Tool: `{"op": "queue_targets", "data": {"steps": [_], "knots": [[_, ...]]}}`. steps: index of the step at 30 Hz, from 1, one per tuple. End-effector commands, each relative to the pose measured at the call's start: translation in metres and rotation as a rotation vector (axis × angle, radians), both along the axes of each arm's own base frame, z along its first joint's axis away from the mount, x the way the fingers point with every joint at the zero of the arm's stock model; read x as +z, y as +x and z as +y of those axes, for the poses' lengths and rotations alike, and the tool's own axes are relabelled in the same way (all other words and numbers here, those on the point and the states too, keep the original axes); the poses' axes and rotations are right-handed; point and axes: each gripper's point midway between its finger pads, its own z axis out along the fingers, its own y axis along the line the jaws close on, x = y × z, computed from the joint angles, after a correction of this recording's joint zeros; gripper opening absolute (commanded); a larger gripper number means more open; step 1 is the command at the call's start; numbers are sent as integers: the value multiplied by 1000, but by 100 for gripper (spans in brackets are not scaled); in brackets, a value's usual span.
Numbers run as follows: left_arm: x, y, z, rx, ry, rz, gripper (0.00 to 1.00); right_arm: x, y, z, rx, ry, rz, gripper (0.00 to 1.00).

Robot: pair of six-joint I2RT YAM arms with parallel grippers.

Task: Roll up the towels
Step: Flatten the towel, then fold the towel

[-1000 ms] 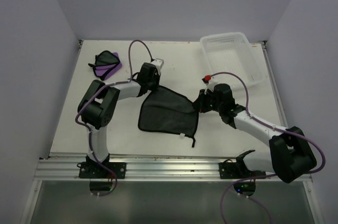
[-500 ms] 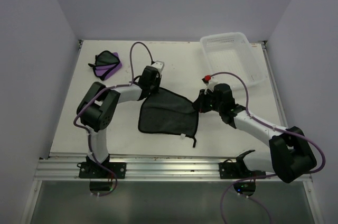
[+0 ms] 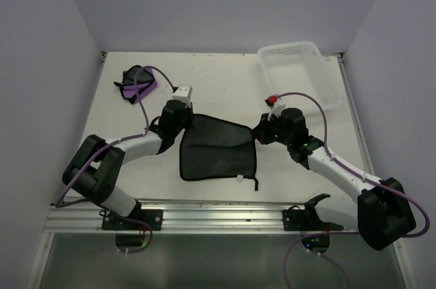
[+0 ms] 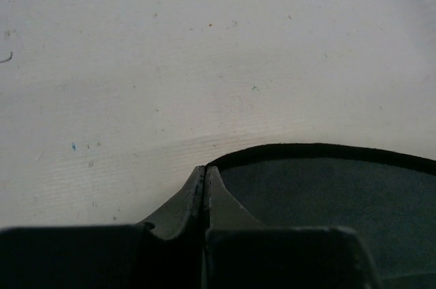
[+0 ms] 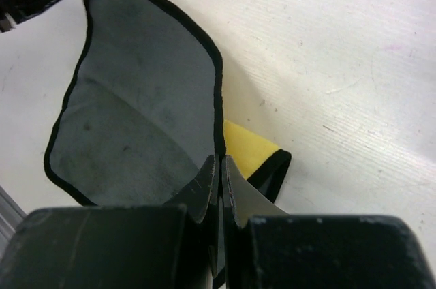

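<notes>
One towel (image 3: 218,147) lies spread in the middle of the table, dark grey face up. Its yellow underside (image 5: 248,144) shows in the right wrist view. My left gripper (image 3: 184,124) is shut on its far left corner, where the black edging (image 4: 320,149) meets the closed tips (image 4: 204,170). My right gripper (image 3: 259,135) is shut on the far right corner, with the black edge pinched between its tips (image 5: 220,163). The purple towel (image 3: 138,83) lies crumpled at the far left of the table, away from both grippers.
A white perforated basket (image 3: 300,74) stands at the far right corner of the table. Grey walls close in the table on three sides. A metal rail (image 3: 218,215) with both arm bases runs along the near edge.
My left gripper has shut on the towel's corner and the left arm has swung out to the left and nearer. The towel's far edge now lies straighter between the two grippers.
</notes>
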Motion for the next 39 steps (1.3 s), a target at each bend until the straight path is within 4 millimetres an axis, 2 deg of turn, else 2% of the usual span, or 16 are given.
{"op": "queue_targets", "data": {"steps": [1, 6, 7, 8, 14, 18, 24, 34, 39], "knots": [[38, -1, -2, 12, -129, -139, 0, 2, 3, -7, -36, -32, -15, 0], [53, -21, 3, -5, -184, -189, 0, -8, 2, -14, -65, -59, 7, 0], [66, -26, 4, -13, -208, -222, 0, -9, 2, -15, -68, -60, 8, 0], [60, -33, 7, -16, -209, -217, 0, -10, 1, -15, -73, -53, 14, 0], [72, -63, 15, -42, -278, -264, 0, -14, 0, -15, -91, -38, 32, 0], [69, -75, 17, -58, -302, -255, 0, -14, -4, -12, -80, -24, 41, 0], [50, -97, 18, -89, -328, -213, 0, -17, -9, -14, -78, -24, 57, 0], [62, -116, 27, -75, -375, -209, 0, -21, -15, -15, -81, -23, 84, 0], [52, -122, 27, -80, -364, -161, 0, -23, -19, -10, -45, -14, 102, 0]]}}
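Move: Behind and below the left hand, the flat middle of the towel lies about 13 cm back, 10 cm to the right and 7 cm down. Its near left corner is some 19 cm back and 2 cm left; the white tag on its near edge is 19 cm back and 16 cm right. From the right hand, the same towel middle lies about 4 cm back, 11 cm left and 11 cm down. Drawing its pinched far corner back over the lying towel, the left hand travels about 12 cm towards the base and some 6 cm up overall, dipping briefly partway, drifts a little left, and rolls about 20 degrees, left side down. The right hand keeps its pinch on the other corner, sinking 2 cm or so and easing slightly right. Both grippers stay shut. ##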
